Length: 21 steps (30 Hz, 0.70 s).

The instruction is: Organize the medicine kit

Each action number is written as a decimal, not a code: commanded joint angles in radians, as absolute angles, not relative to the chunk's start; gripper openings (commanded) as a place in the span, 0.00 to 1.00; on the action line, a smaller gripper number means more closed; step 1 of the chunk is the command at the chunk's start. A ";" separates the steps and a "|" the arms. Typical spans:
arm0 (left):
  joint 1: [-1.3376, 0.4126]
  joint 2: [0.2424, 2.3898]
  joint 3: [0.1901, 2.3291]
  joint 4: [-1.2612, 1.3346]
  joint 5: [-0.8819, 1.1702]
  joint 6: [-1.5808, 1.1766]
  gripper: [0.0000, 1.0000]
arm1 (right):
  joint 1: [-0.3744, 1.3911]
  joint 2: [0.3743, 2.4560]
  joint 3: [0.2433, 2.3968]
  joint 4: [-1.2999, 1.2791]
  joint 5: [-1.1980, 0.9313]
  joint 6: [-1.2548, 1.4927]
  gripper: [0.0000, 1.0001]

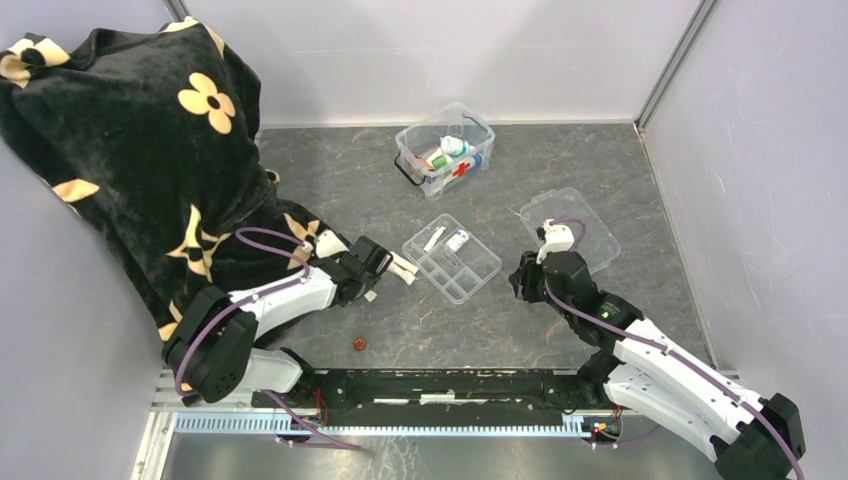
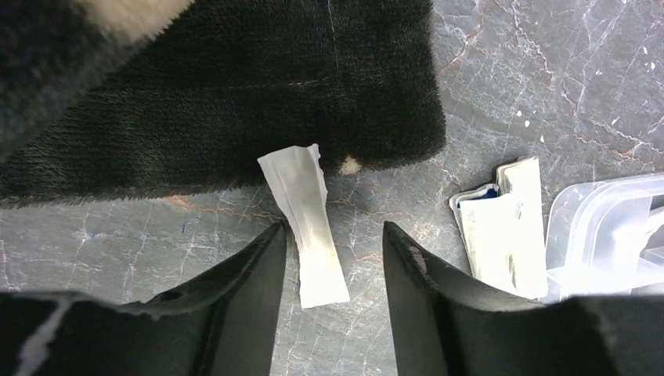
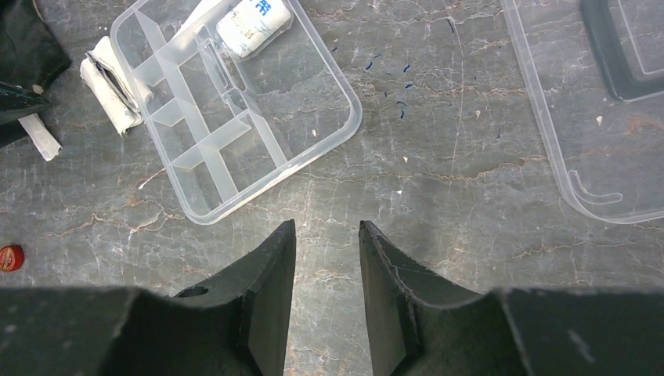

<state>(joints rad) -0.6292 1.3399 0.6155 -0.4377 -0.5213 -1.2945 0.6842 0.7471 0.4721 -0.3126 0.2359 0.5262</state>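
The medicine kit [image 1: 445,148], a clear box with a red cross, stands open at the back of the table with bottles inside. My left gripper [image 2: 333,227] is open, low over the table. A white paper strip [image 2: 305,227] lies between its jaws, against the left finger, its far end on the black cloth's edge. A folded white packet [image 2: 505,231] lies to its right, by the divided tray [image 1: 451,258]. That tray holds a small white bottle [image 3: 252,23]. My right gripper [image 3: 326,227] is open and empty above bare table, between the tray and the flat lid [image 1: 570,228].
A black blanket with cream flowers [image 1: 130,150] covers the left side and reaches the left arm. A small red cap [image 1: 358,344] lies near the front edge. Grey walls close in the table at the back and right.
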 commanded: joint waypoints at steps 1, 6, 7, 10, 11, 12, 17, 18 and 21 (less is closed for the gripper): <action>-0.624 1.357 0.614 -0.402 -0.551 -1.334 0.53 | 0.682 0.731 0.470 -0.297 0.241 0.530 0.41; -0.624 1.371 0.615 -0.400 -0.551 -1.323 0.43 | 0.682 0.729 0.466 -0.297 0.239 0.531 0.42; -0.624 1.373 0.615 -0.399 -0.551 -1.321 0.39 | 0.682 0.727 0.463 -0.296 0.240 0.531 0.42; -0.624 1.376 0.614 -0.400 -0.551 -1.313 0.30 | 0.682 0.726 0.461 -0.296 0.239 0.531 0.42; -0.624 1.376 0.613 -0.400 -0.552 -1.311 0.28 | 0.682 0.726 0.460 -0.296 0.240 0.531 0.42; -0.624 1.376 0.612 -0.401 -0.553 -1.310 0.27 | 0.682 0.725 0.460 -0.297 0.240 0.531 0.42; -0.624 1.370 0.610 -0.403 -0.556 -1.303 0.18 | 0.682 0.726 0.457 -0.296 0.236 0.533 0.42; -0.624 1.369 0.610 -0.404 -0.557 -1.302 0.17 | 0.682 0.725 0.456 -0.297 0.235 0.534 0.42; -0.624 1.368 0.617 -0.410 -0.561 -1.289 0.07 | 0.682 0.723 0.456 -0.297 0.230 0.536 0.42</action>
<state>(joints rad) -0.6292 1.3655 0.6151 -0.4126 -0.5224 -1.2938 0.6842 0.7376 0.4667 -0.3130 0.2359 0.5278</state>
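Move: The thin white strip lies on the tabletop between the open left fingers, its middle about 1 cm left of the hand point and some 1 cm below. The folded white strips are roughly 8 cm right and 4 cm ahead, the clear divided tray about 17 cm right and 6 cm ahead, and the red cap some 14 cm back and 1 cm left, all at table height. From the right hand, the thin strip is about 30 cm left, 3 cm ahead and 10 cm below. Close the left gripper on the middle of the thin white strip, from a little over half open to nearly shut, letting the left-hand finger push the strip rightward and pinch it between the tips. Ease the hand down and slightly forward by about half a centimetre as the fingers come in, then hold it there without turning the wrist. ##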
